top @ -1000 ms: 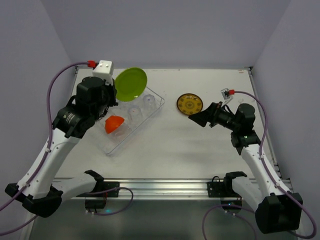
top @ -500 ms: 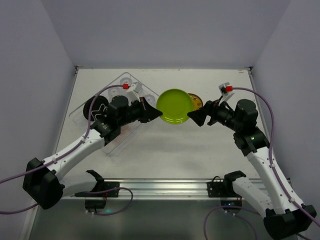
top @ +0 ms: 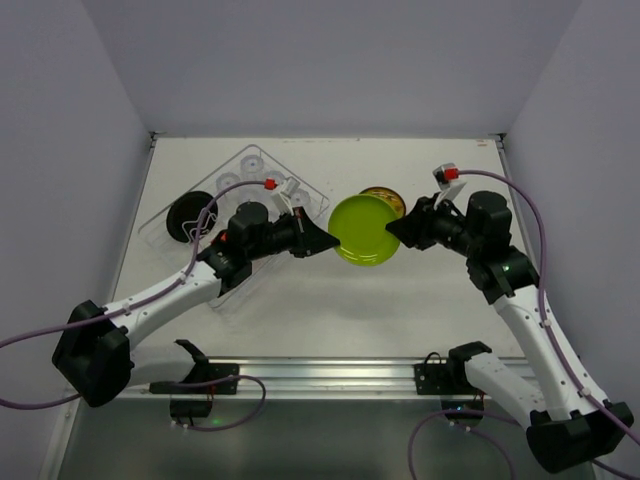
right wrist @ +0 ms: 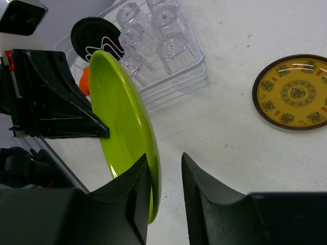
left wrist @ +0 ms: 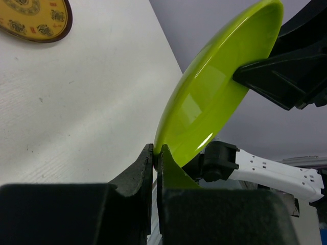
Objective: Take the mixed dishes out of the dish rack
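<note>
Over the middle of the table the lime-green plate [top: 362, 229] [left wrist: 214, 97] [right wrist: 120, 117] hangs tilted between both arms. My left gripper [top: 330, 243] [left wrist: 156, 150] is shut on its left rim. My right gripper [top: 392, 233] [right wrist: 164, 157] straddles the opposite rim. One of its fingers lies against the plate, and a gap is left to the other. The dish rack [top: 195, 180] [right wrist: 196, 76] lies at the far left. It holds clear cups [top: 250, 165] [right wrist: 171, 48], a black plate [top: 188, 215] [right wrist: 92, 34] and an orange-red bowl [right wrist: 83, 81].
A yellow-and-brown patterned plate [top: 385, 197] [left wrist: 33, 18] [right wrist: 295, 93] lies flat on the white table just behind the green plate. The left arm stretches from the rack side across to the centre. Walls close off the table on the left, far and right sides.
The left arm carried the green plate from above the rack rightwards to the centre. The right gripper stayed almost in place and its jaws narrowed around the plate's rim.
</note>
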Controlling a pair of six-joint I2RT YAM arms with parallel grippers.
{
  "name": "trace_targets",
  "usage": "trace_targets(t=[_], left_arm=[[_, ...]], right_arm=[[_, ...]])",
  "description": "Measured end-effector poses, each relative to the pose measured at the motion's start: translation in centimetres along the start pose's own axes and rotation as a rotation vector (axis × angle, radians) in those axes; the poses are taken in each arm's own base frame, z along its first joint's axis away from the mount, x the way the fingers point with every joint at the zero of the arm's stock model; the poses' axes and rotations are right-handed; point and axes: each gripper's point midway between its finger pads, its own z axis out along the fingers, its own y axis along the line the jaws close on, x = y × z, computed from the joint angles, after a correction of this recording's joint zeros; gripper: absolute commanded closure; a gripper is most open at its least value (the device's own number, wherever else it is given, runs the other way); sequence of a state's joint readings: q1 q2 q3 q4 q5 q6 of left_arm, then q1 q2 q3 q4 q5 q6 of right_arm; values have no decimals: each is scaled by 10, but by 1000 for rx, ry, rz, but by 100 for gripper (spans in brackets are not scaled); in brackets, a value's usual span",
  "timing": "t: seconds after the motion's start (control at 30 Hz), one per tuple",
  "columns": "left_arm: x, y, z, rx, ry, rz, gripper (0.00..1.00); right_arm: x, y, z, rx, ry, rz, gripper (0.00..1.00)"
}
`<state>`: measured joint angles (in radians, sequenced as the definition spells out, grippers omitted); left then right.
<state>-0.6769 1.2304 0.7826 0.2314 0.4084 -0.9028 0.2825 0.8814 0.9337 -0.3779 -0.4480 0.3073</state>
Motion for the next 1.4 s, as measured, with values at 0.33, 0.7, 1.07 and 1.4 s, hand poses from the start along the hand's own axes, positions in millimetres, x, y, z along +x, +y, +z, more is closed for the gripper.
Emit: trace_targets(t=[0.33, 0.7, 1.07, 1.4], left_arm=[[6, 11, 4, -8, 27, -8, 91], [-53, 6, -53, -241, -203, 293, 0], [-113, 26, -190, -730, -545, 459, 0], [-85, 90, -238, -1032, -522, 538, 0]], right_arm=[[1, 3, 13, -59, 1, -2, 100], [-7, -44, 12, 131, -82, 141, 100], [23, -179, 35, 457, -26, 466, 100], [15, -242, 97, 519, 73, 529, 100]])
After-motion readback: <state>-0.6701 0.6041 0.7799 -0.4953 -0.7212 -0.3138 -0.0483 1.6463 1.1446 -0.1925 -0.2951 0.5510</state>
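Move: The green plate hangs between my hands, its left rim pinched by my left fingers and its right rim already between my half-open right ones; its middle is about 6 cm left of my right hand and 6 cm right of my left. From my right hand, the yellow plate lies on the table roughly 20 cm ahead, 2 cm right and 27 cm below. From my left hand, the orange bowl in the rack sits some 6 cm ahead, 25 cm left and 17 cm below, and the black plate 14 cm ahead and 36 cm left. I close my right fingers on the green plate's rim, and only then open my left ones wide and let go. My left hand swings about 27 cm left, arching up and sinking again towards the orange bowl, turning counter-clockwise until its fingers face forward. My right hand carries the plate forward some 18 cm, down and to the right towards the yellow plate, turning about 30 degrees clockwise and tipping down. ##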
